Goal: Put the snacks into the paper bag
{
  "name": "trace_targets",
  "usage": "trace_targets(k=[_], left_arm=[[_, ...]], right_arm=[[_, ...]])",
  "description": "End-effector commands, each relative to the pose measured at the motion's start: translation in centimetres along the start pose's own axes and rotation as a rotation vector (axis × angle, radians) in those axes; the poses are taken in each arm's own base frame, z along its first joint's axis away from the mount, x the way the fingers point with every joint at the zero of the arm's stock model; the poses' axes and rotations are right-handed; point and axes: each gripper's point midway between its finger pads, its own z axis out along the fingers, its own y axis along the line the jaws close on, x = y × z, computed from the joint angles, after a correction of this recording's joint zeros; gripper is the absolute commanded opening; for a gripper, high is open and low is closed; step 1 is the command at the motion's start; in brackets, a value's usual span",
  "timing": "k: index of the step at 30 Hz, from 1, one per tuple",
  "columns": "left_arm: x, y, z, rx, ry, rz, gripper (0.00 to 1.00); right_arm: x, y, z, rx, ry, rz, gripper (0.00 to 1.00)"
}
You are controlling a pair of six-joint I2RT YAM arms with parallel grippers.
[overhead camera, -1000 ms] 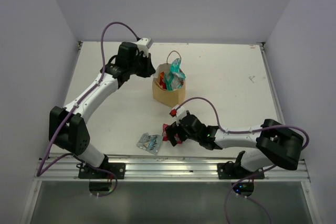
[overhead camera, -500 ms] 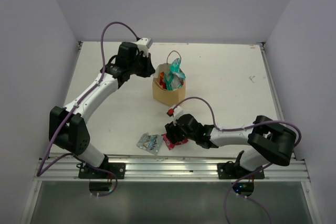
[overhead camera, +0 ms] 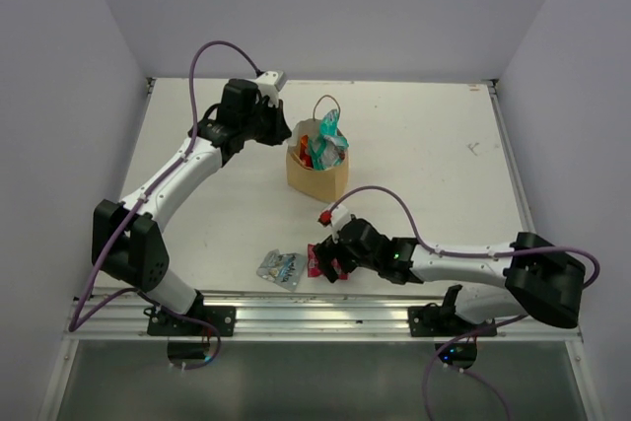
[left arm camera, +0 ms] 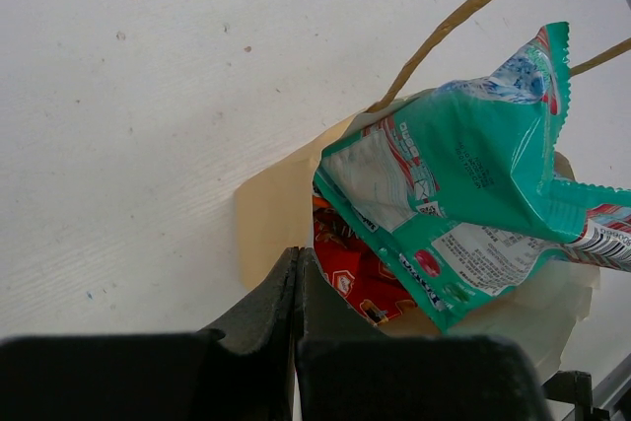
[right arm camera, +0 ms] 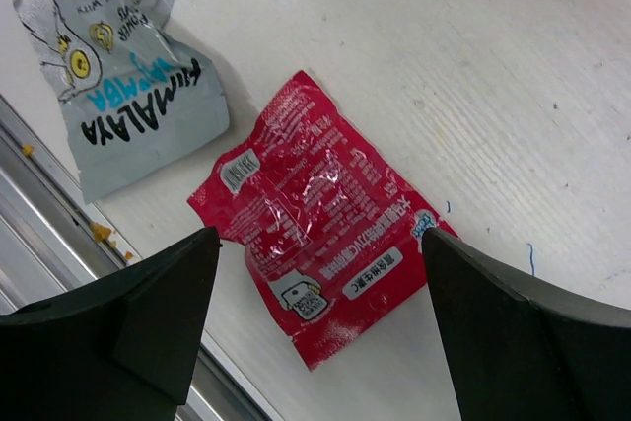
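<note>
The brown paper bag stands upright mid-table with a teal-white packet sticking out of its mouth and a red packet under it. My left gripper is shut on the bag's rim, its jaws pinched together on the paper edge. My right gripper is open wide just above the small pink-red packet, which lies flat on the table between the fingers. The small silver-grey packet lies to its left; it also shows in the top view.
The metal rail of the table's front edge runs just below both loose packets. Grey walls enclose the table on the left, right and back.
My right gripper shifted slightly toward the front over the pink-red packet. The left arm and the bag have not moved.
</note>
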Motion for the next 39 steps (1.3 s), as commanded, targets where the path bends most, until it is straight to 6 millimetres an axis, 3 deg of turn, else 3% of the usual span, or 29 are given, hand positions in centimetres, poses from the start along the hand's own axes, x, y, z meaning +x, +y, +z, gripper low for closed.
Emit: trace_targets(k=[1, 5, 14, 16, 17, 22, 23, 26, 28, 29, 30, 32, 33, 34, 36, 37, 39], left_arm=[[-1.1, -0.8, -0.5, 0.023, -0.041, 0.000, 0.00], [-1.1, -0.8, -0.5, 0.022, -0.042, -0.003, 0.00], [-1.0, -0.7, -0.6, 0.016, -0.042, 0.005, 0.00], [-1.1, -0.7, -0.6, 0.016, -0.044, 0.005, 0.00], [-1.0, -0.7, -0.6, 0.017, -0.043, 0.006, 0.00], [-1.0, -0.6, -0.6, 0.013, -0.044, 0.008, 0.00], [-1.1, -0.6, -0.7, 0.013, -0.045, 0.008, 0.00], [-1.1, -0.6, -0.7, 0.013, -0.045, 0.008, 0.00], [-1.1, -0.7, -0.6, 0.015, -0.046, 0.009, 0.00], [-1.1, -0.7, -0.6, 0.016, -0.045, 0.010, 0.00], [-1.1, -0.7, -0.6, 0.018, -0.045, 0.011, 0.00], [-1.0, -0.7, -0.6, 0.019, -0.044, 0.012, 0.00], [-1.0, -0.7, -0.6, 0.017, -0.043, 0.011, 0.00], [-1.1, -0.7, -0.6, 0.018, -0.046, 0.012, 0.00], [-1.1, -0.7, -0.6, 0.018, -0.044, 0.011, 0.00], [-1.1, -0.8, -0.6, 0.019, -0.044, 0.012, 0.00], [-1.1, -0.7, -0.6, 0.016, -0.043, 0.011, 0.00]], right_arm=[[2.4, -1.1, -0.4, 0.039, 0.062, -0.020, 0.88], [2.8, -0.9, 0.5, 0.045, 0.078, -0.029, 0.88], [6.2, 0.8, 3.6, 0.034, 0.215, -0.095, 0.85], [7.4, 1.2, 4.3, 0.047, 0.256, -0.115, 0.77], [7.6, 1.2, 4.5, 0.059, 0.261, -0.119, 0.66], [8.9, 1.6, 5.2, 0.080, 0.306, -0.137, 0.43], [9.0, 1.4, 5.2, 0.093, 0.309, -0.144, 0.18], [8.6, 1.1, 4.8, 0.120, 0.305, -0.148, 0.10], [7.3, 0.5, 3.8, 0.164, 0.280, -0.155, 0.06], [5.4, 0.9, 2.9, 0.156, 0.227, -0.149, 0.00], [4.7, 0.1, 1.9, 0.195, 0.221, -0.172, 0.00], [0.6, 0.6, 0.2, 0.217, 0.142, -0.182, 0.00], [-1.1, 0.1, -1.9, 0.243, 0.130, -0.206, 0.00], [-5.6, 0.6, -3.4, 0.277, 0.032, -0.197, 0.00], [-9.2, 0.2, -6.2, 0.320, -0.023, -0.233, 0.00], [-13.5, 0.2, -8.6, 0.354, -0.138, -0.208, 0.00], [-16.8, 0.2, -10.9, 0.376, -0.214, -0.235, 0.00]])
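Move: The pink packet lies almost under the right hand's open fingers, about 2 cm ahead, 2 cm to the left and 4 cm below. The grey packet is about 12 cm to the left of this hand, level with it fore and aft and as low. The paper bag stands roughly 21 cm ahead and 2 cm left, its middle some 4 cm higher. From the left hand the pink packet is about 22 cm back, 10 cm right and 21 cm below. The right fingers pinch the pink packet: they sink about 3 cm to the table, easing slightly back and right, then sweep some 9 cm left along it, closing in the second half of the sweep. With the packet gripped, the hand comes back right about 5 cm and rises fast, some 13 cm, tipping the fingertips up a little and edging forward towards the bag. ##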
